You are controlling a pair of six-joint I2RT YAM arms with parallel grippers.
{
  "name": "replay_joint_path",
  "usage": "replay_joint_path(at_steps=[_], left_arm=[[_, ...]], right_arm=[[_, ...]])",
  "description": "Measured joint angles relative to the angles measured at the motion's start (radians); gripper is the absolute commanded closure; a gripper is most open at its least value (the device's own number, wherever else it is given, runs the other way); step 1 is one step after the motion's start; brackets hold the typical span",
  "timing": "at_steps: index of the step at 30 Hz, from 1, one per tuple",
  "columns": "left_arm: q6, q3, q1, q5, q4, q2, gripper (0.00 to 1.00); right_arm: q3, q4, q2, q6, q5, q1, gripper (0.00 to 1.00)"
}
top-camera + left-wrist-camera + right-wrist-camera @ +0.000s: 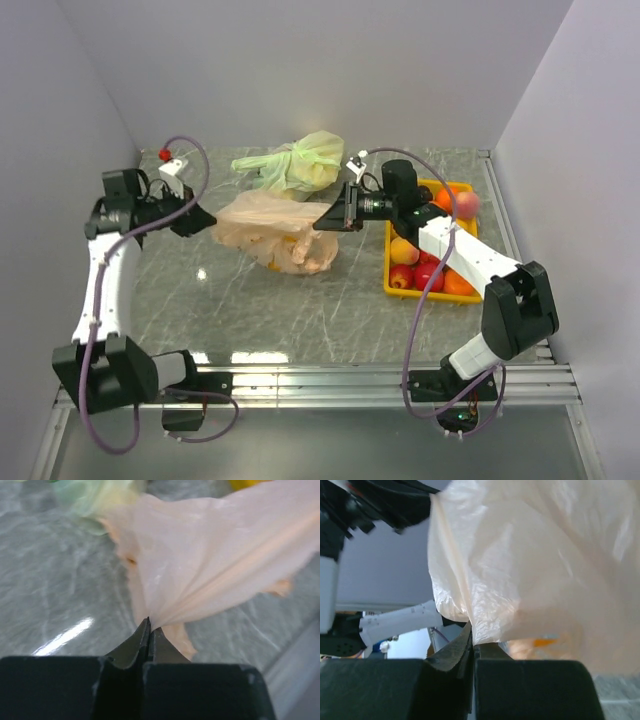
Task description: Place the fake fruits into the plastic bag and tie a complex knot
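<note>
The peach-orange plastic bag (272, 228) lies mid-table, stretched between both arms. My left gripper (205, 220) is shut on the bag's left edge; in the left wrist view the film (210, 565) fans out from the pinched tips (149, 625). My right gripper (332, 219) is shut on the bag's right edge, with crinkled film (535, 560) rising from its tips (472, 632). An orange shape (545, 642) shows through the film inside the bag. Several fake fruits (430, 268), red, orange and peach, sit in the yellow tray (389, 268) at the right.
A pale yellow-green knotted bag (300, 163) lies behind the peach one. A small red cap (165, 155) sits on the cable at my left gripper. Grey walls close in left, back and right; a metal rail (330, 380) runs along the near edge.
</note>
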Motion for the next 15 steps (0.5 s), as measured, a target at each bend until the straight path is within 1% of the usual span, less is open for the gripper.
replay_joint_path(at_steps=[3,4,5,6,7,8,9,11,12,13,15], left_arm=[[0.085,0.136,0.071,0.19,-0.193,0.1,1.0],[0.106,0.16,0.084,0.228,-0.232,0.127,0.96],[0.122,0.171,0.097,0.26,-0.261,0.152,0.88],[0.121,0.169,0.102,0.273,-0.27,0.161,0.73],[0.118,0.156,0.109,0.262,-0.254,0.164,0.61],[0.101,0.141,0.117,0.252,-0.23,0.159,0.48],[0.085,0.126,0.122,0.238,-0.204,0.15,0.26],[0.043,0.107,0.123,0.211,-0.154,0.125,0.13],[0.015,0.103,0.116,0.204,-0.129,0.107,0.03],[0.002,0.103,0.111,0.2,-0.108,0.092,0.01],[-0.033,0.102,0.103,0.2,-0.068,0.042,0.01]], right_arm=[[-0.021,-0.003,0.0,-0.005,-0.042,-0.014,1.0],[-0.03,0.015,0.0,0.006,-0.055,-0.014,1.0],[-0.036,0.029,0.0,0.015,-0.068,-0.014,1.0],[-0.048,0.062,0.0,0.039,-0.08,-0.011,1.0],[-0.062,0.086,0.0,0.063,-0.088,-0.01,1.0],[-0.075,0.1,0.0,0.086,-0.095,-0.008,1.0],[-0.09,0.121,0.0,0.116,-0.1,-0.004,1.0],[-0.116,0.174,0.001,0.182,-0.105,0.011,1.0],[-0.13,0.216,0.001,0.226,-0.109,0.024,1.0],[-0.138,0.244,0.002,0.259,-0.113,0.032,1.0],[-0.161,0.338,0.007,0.36,-0.126,0.05,1.0]])
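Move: Both grippers pinch the plastic bag's rim, about 21 cm apart. From the left gripper the bag's middle lies some 12 cm right, level fore and aft and 8 cm below; the tied green bag is 18 cm ahead, 17 cm right. From the right gripper the plastic bag's middle is about 9 cm left, level and 8 cm below; the green bag is 18 cm ahead, 4 cm left; the fruit tray is 5 cm ahead, 29 cm right, all well below. Open the left gripper wide to let go of the bag's rim, staying nearly in place at first and then lifting it about 3.5 cm clear. Meanwhile keep the right gripper shut on its bunch of rim and draw it some 4 cm back and slightly left, rolling the wrist and tipping its fingers up a little, about 15 degrees in all. ##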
